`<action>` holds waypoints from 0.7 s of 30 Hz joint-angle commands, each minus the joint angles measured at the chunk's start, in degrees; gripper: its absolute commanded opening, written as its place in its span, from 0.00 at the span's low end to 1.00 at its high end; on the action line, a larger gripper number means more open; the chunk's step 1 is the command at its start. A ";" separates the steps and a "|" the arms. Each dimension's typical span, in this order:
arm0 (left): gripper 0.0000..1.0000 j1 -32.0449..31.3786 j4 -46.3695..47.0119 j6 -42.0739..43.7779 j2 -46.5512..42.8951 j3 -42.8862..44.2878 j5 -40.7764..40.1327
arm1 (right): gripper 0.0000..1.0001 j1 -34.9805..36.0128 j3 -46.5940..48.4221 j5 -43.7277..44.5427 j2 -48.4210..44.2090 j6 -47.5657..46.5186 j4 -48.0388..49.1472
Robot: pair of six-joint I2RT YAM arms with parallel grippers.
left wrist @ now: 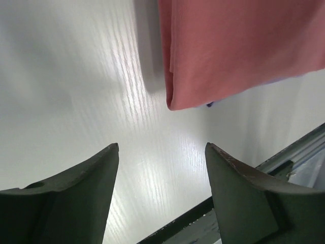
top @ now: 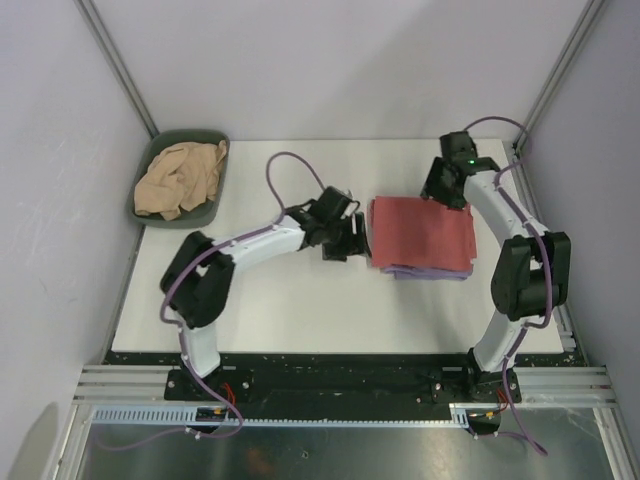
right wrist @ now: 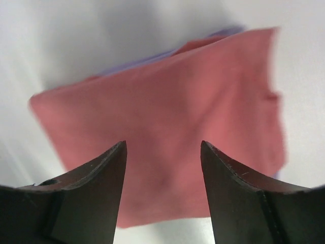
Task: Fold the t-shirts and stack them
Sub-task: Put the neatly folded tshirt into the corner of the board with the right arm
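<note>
A folded salmon-red t-shirt lies on the table on top of a folded lavender t-shirt, whose edge peeks out at the front. A tan-beige t-shirt sits crumpled in the dark green bin at the back left. My left gripper is open just left of the stack, with only bare table between its fingers; the red shirt's corner lies ahead of it. My right gripper hangs open above the stack's far edge, the red shirt below it, nothing held.
The white table is bounded by a dark front rail and pale enclosure walls. A metal frame edge shows past the table in the left wrist view.
</note>
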 commanded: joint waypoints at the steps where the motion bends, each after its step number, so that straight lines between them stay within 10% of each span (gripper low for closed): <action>1: 0.74 4.36 1.49 4.29 -9.45 -2.61 0.59 | 0.64 5.29 -4.40 -3.73 -0.27 5.42 4.40; 12: 0.73 9.15 3.90 5.34 -14.38 -10.96 2.76 | 0.63 5.82 -13.06 -8.59 7.62 13.10 13.38; 21: 0.73 11.43 4.24 5.97 -17.47 -13.50 3.68 | 0.63 -2.64 -33.67 -7.40 -7.47 14.30 16.76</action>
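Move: The folded red t-shirt lies under the open right gripper, its middle about 7 cm to the left, 2 cm back and 12 cm below. The purple shirt beneath it sticks out on the robot's side, its middle some 4 cm back and 7 cm left of the hand. The board's near right corner is roughly 30 cm back and 26 cm right. From the left hand, the red shirt's middle is about 6 cm ahead and 18 cm right. Onto the red t-shirt's top the open right hand swings left about 8 cm and sinks some 10 cm, rolling its left side up. Fingertips now on the cloth, it stays low and drags the stack about 3 cm right and 2 cm back towards the robot. The left hand, empty and open, retreats some 8 cm left, bobbing up and down again on the way. ##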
